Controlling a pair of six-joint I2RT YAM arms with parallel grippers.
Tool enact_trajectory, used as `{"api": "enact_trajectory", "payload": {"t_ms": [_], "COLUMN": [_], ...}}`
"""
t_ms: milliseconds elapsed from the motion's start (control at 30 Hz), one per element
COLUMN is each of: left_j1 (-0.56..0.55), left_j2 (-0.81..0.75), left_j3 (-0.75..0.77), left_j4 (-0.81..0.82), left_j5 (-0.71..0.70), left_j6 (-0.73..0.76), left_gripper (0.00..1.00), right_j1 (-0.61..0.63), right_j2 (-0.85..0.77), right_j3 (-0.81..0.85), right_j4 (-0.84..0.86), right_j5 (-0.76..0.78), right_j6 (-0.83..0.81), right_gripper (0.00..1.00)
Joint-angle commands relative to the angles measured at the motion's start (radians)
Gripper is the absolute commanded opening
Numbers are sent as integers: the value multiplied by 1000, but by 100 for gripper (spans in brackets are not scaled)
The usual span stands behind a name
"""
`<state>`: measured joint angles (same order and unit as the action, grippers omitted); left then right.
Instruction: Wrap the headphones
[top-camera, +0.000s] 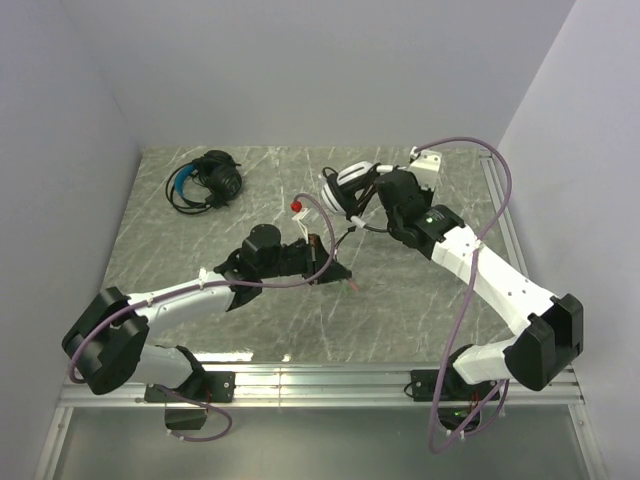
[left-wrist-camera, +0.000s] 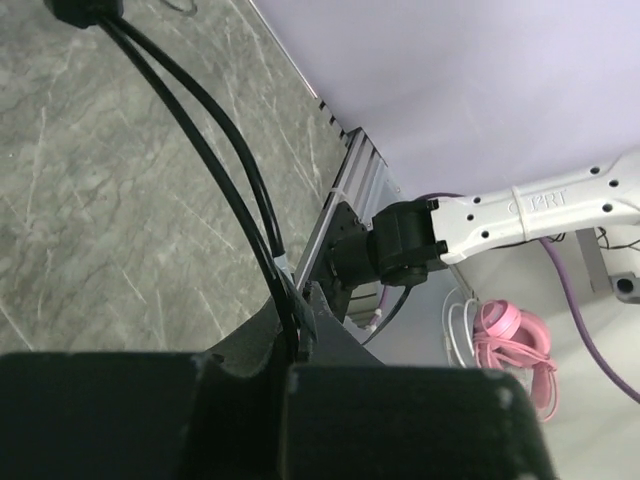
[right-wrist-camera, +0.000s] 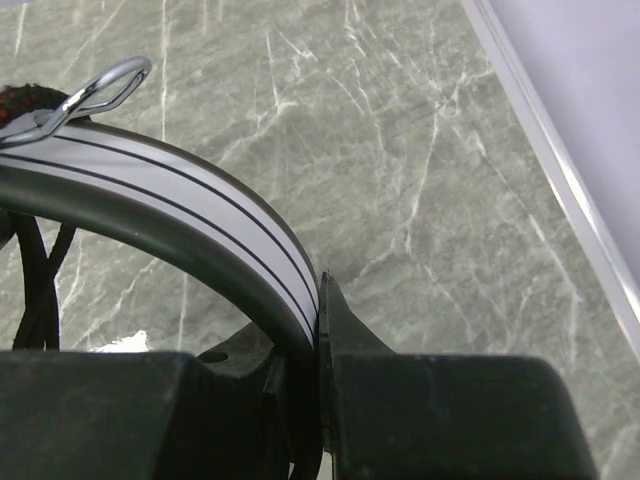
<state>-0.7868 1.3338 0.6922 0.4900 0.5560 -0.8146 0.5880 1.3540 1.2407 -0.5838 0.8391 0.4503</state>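
Note:
The white headphones (top-camera: 352, 178) hang above the table's middle back, and my right gripper (top-camera: 376, 192) is shut on their headband. In the right wrist view the white band with thin black lines (right-wrist-camera: 200, 205) curves down into that gripper (right-wrist-camera: 318, 320), clamped between the jaws. Their thin black cable (top-camera: 346, 236) runs down to my left gripper (top-camera: 335, 264), which is shut on it. The left wrist view shows two strands of cable (left-wrist-camera: 215, 140) running into the shut left gripper (left-wrist-camera: 292, 325). The black and blue headphones (top-camera: 205, 182) lie at the back left, cable bunched beside them.
A small red tip (top-camera: 297, 207) sticks out left of the white headset. A metal rail (top-camera: 330, 378) runs along the near table edge, another along the right edge (top-camera: 497, 200). Grey walls close in on the table. Something pink and coiled (left-wrist-camera: 515, 340) lies beyond the table.

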Motion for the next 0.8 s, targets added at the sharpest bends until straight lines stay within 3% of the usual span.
{"api": "enact_trajectory", "payload": {"t_ms": [0,300,433,600,767], "left_j1": [8,17,5,-57,-123], "left_j2": [-28,18,30,41,80], "left_j3": [43,16,99,211,328], "left_j4": [5,182,30,-201,-428], "left_j5": [21,-79,-206,-501,-741], "left_j6": [-60,-294,-345,-377,-517], "left_gripper": [0,1,1,0,0], "right_j1": [-10,7,15,48,88], "right_j2": [-6,-33,-23,-21,7], "right_j3": [-21,-219,-245,-262,-231], "right_j4": [165,255,234,233,148], "right_j5": [38,15,-4,-28,-9], "right_j6": [74,255,352,418,508], "right_gripper": [0,0,0,0,0]}}
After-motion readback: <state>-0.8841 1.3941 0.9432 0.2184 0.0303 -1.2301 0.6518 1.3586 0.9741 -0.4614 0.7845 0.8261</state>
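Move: The white headphones hang from the right hand, which holds the headband. Their ear cups lie about 17 cm ahead of the left hand and some 1 cm to its right, about level with it; the left fingers already pinch the black cable's free end. The gripped headband is 15 cm ahead of the left hand and 17 cm to its right, about 3 cm above it. From the right hand, the cups are about 16 cm left and 2 cm ahead, slightly lower. Forward and rising, after a brief near-standstill, the left hand carries the pinched cable about 6 cm towards the ear cups, turning some 30 degrees counter-clockwise and tipping as it goes. Meanwhile the right hand keeps its grip on the headband and lowers the headphones about 9 cm, then eases left, rolling so that its left side rises some 15 degrees. ##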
